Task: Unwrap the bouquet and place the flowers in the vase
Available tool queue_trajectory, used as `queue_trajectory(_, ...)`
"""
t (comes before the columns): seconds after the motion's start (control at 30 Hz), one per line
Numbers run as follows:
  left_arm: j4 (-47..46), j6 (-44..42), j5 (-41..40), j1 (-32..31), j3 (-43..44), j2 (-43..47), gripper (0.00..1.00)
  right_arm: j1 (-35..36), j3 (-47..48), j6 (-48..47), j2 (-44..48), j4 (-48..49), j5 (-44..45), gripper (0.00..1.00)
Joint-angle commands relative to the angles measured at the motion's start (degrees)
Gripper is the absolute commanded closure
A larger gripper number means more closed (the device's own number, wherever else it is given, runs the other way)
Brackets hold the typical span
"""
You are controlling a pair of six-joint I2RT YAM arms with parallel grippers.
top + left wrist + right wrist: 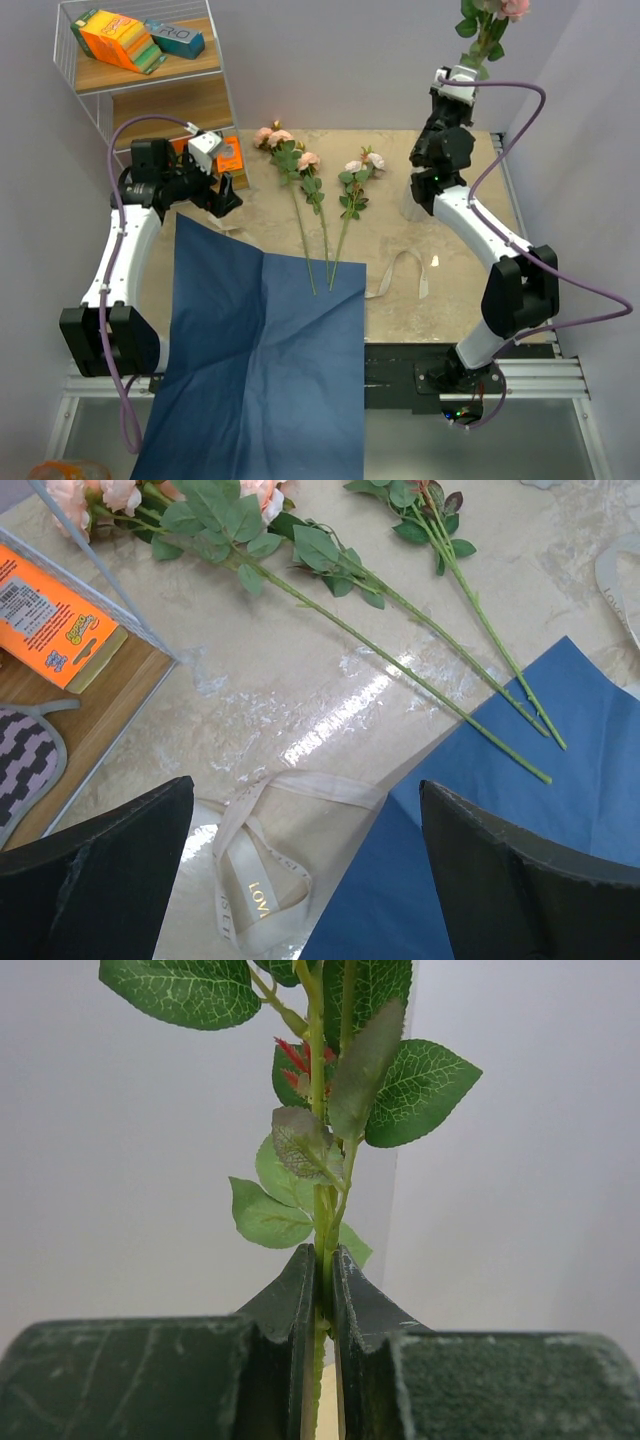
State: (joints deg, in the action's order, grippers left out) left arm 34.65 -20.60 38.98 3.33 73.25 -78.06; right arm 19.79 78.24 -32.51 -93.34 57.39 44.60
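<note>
The bouquet lies unwrapped: its blue paper (260, 340) (540, 770) is spread flat and hangs over the table's near edge. Three of the flowers (300, 170) (330, 565) lie on the table, stem ends on the paper. My right gripper (462, 78) (325, 1260) is raised high at the back right, shut on the stem of a fourth pink rose (490, 20) that points up. The vase (410, 205) shows only as a pale sliver beside the right arm. My left gripper (225, 200) (307, 800) hovers open over the paper's far left corner and a cream ribbon (250, 870).
A wire shelf (150, 60) with orange boxes stands at the back left, close to the left arm. An orange packet (50, 620) and a patterned mitt (25, 760) sit on its lowest board. Another ribbon (400, 275) lies right of the paper.
</note>
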Motion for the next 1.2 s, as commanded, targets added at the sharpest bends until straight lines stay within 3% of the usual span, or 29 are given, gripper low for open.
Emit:
queue_trajectory(0.0, 0.1, -0.9, 1.8, 0.6, 2.1, 2.3, 0.01, 1.4, -1.5, 1.8, 2.7, -1.2, 2.3, 1.0)
queue_trajectory(0.07, 0.3, -1.0, 2.2, 0.7, 2.4, 2.6, 0.01, 2.3, -1.5, 2.6, 2.7, -1.7, 4.6, 0.97)
queue_trajectory(0.1, 0.5, -1.0, 2.2, 0.7, 2.4, 2.7, 0.01, 2.4, -1.7, 3.4, 3.1, -4.5, 4.5, 0.87)
queue_trajectory(0.13, 0.5, -1.0, 2.2, 0.9, 2.5, 3.0, 0.01, 2.6, -1.9, 4.4, 3.4, -6.1, 4.5, 0.66)
queue_trajectory(0.2, 0.3, -0.8, 2.5, 0.8, 2.4, 3.6, 0.01, 2.7, -1.9, 8.0, 4.7, -11.7, 5.8, 0.44)
queue_trajectory(0.23, 0.3, -0.7, 2.6, 0.9, 2.4, 3.8, 0.01, 2.7, -1.9, 9.1, 5.1, -13.1, 6.5, 0.26)
queue_trajectory(0.33, 0.2, -0.2, 2.6, 0.9, 2.4, 4.3, 0.01, 2.6, -2.6, 13.2, 7.5, -17.2, 7.9, 0.16)
queue_trajectory(0.57, 1.4, -0.3, 2.6, 0.9, 3.5, 5.5, 0.01, 3.4, -3.0, 24.0, 16.2, -29.6, 3.3, 0.11)
queue_trajectory(0.67, 1.4, -0.1, 2.5, 1.0, 3.4, 5.6, 0.01, 5.0, 2.4, 25.5, 17.8, -37.6, -1.4, 0.11)
queue_trajectory(0.8, 1.4, 0.2, 2.2, 1.0, 3.7, 5.6, 0.01, 12.3, 9.6, 22.0, 17.8, -42.3, -1.9, 0.09)
queue_trajectory(0.93, 1.8, 0.8, 1.7, 1.0, 4.6, 5.4, 0.01, 23.1, 14.3, 10.0, 16.7, -36.3, 4.3, 0.06)
queue_trajectory(0.97, 2.1, 0.8, 1.5, 1.0, 4.8, 5.4, 0.01, 24.1, 16.2, 9.8, 15.9, -39.5, 4.7, 0.05)
queue_trajectory(1.07, 0.9, 1.8, 0.7, 1.1, 4.6, 5.6, 0.01, 24.9, 25.9, 20.5, 11.1, -55.8, 2.0, 0.04)
queue_trajectory(1.17, -0.6, 3.5, 0.7, 1.1, 3.6, 6.3, 0.01, 25.3, 24.3, 30.8, 8.8, -63.1, -0.8, 0.01)
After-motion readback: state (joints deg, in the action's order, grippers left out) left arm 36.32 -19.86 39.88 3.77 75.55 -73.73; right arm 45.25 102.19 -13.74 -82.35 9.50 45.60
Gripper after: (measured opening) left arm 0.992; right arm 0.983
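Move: The right hand still grips the rose by its stem, high over the vase: the vase's middle is some 35 cm below it, about 1 cm ahead and 4 cm to its left. On the table, roughly 45 cm below, the white rose lies about 22 cm left and 3 cm back, and the ribbon about 8 cm left and 16 cm back. From the empty left hand, the vase is about 47 cm to the right, 11 cm ahead and some 13 cm lower. Still pinching the stem, the right hand sinks about 4 cm to lower the rose into the vase, then opens wide and lets go. It backs away up, leftward and back towards the base, climbing some 15 cm and swinging about 30 degrees counter-clockwise. The open left hand just drifts up about 4 cm. ##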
